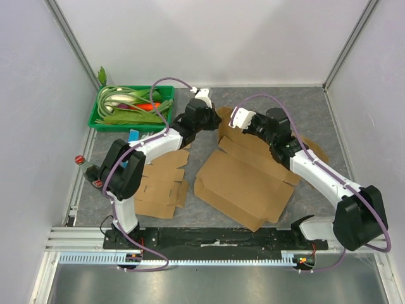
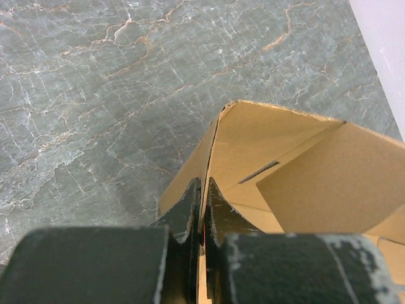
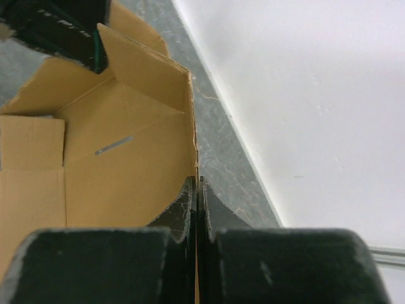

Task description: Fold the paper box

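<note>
The paper box (image 1: 247, 183) is a brown cardboard blank lying partly unfolded in the middle of the table, with its far panels raised. My left gripper (image 1: 216, 122) is shut on the thin edge of one upright wall at the box's far left corner. In the left wrist view the jaws (image 2: 202, 185) pinch that wall, and the box's inside (image 2: 285, 145) opens out to the right. My right gripper (image 1: 235, 126) is shut on the edge of the neighbouring raised wall. In the right wrist view its jaws (image 3: 196, 182) clamp the cardboard (image 3: 126, 171), with the left arm's black end (image 3: 57, 28) at the top left.
A green basket (image 1: 95, 118) of vegetables stands at the back left. A stack of flat cardboard blanks (image 1: 161, 183) lies under the left arm, beside a blue item (image 1: 134, 135) and a red-capped bottle (image 1: 80, 159). White walls close in the back and sides.
</note>
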Action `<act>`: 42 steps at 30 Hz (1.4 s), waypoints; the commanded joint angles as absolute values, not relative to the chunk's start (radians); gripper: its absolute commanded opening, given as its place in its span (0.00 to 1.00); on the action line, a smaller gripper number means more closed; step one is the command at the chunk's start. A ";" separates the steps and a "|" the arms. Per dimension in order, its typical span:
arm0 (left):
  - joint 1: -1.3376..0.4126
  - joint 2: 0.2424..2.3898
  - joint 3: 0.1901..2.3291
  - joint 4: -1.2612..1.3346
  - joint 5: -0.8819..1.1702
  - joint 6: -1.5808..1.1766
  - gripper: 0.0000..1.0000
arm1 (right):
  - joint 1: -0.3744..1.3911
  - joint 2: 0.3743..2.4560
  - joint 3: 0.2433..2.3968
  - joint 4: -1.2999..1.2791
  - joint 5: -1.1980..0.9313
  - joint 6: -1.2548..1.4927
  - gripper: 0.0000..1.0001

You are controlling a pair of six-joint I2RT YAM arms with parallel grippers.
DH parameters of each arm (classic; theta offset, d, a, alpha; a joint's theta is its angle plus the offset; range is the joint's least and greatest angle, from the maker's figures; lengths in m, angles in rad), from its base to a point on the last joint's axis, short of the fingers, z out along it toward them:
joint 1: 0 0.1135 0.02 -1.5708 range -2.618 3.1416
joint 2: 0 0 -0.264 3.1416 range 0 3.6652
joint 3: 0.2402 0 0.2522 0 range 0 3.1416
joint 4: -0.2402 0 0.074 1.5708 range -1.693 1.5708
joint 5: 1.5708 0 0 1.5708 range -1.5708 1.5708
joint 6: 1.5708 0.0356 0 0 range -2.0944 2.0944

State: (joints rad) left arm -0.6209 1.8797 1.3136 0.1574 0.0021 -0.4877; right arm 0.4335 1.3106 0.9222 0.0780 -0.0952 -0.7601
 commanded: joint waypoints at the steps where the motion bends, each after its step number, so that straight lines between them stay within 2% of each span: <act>1: -0.618 1.809 1.358 0.195 0.037 -0.506 0.02 | 0.437 1.328 0.942 0.317 -0.025 -0.779 0.00; 7: -0.606 1.755 1.307 0.212 0.067 -0.512 0.02 | 0.477 1.341 0.942 0.353 0.024 -0.805 0.00; 13: -0.609 1.704 1.123 0.429 0.095 -0.532 0.02 | 0.546 1.295 0.821 0.446 0.063 -0.828 0.00; 23: -0.627 1.667 0.839 0.702 0.092 -0.446 0.02 | 0.678 1.252 0.680 0.353 0.058 -1.000 0.00; 29: -0.635 1.631 0.792 0.718 0.120 -0.446 0.03 | 0.695 1.227 0.600 0.452 0.054 -0.973 0.00; 30: -0.637 1.625 0.787 0.712 0.133 -0.448 0.04 | 0.687 1.224 0.586 0.472 0.052 -0.938 0.00; 33: -0.637 1.580 0.764 0.693 0.127 -0.456 0.18 | 0.667 1.221 0.581 0.500 0.002 -0.899 0.00; 37: -0.637 1.476 0.746 0.608 0.062 -0.440 0.44 | 0.646 1.236 0.594 0.451 -0.043 -0.916 0.00; 40: -0.635 1.386 0.732 0.571 0.009 -0.420 0.50 | 0.620 1.232 0.604 0.417 -0.081 -0.926 0.00; 42: -0.635 1.358 0.741 0.551 0.009 -0.400 0.50 | 0.601 1.232 0.612 0.410 -0.110 -0.930 0.00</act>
State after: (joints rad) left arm -0.6350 1.4551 0.7353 0.5701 0.0559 -0.4477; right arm 0.6285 1.2266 0.5972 0.4622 -0.0006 -0.9531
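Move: Both my hands already pinch the upright far wall of the paper box, my left at its left flap. The box's flat near panel is centred about 23 cm back, 10 cm right and 12 cm below my left hand. The fold strip runs roughly 13 cm back and 16 cm right of my left hand, and the small flat carton is 21 cm back, 20 cm left. From my right hand the panel is 23 cm back, 2 cm left and some 17 cm down, and the strip 13 cm back, 4 cm right. I lift both pinched edges about 3 cm, my right also easing forward a little, then lower them and draw them back and left over the box, towards the near panel, both wrists tipping up 10–15 degrees. My right hand keeps its pinch; my left then opens half-way, comes free of the flap and backs up and away. ##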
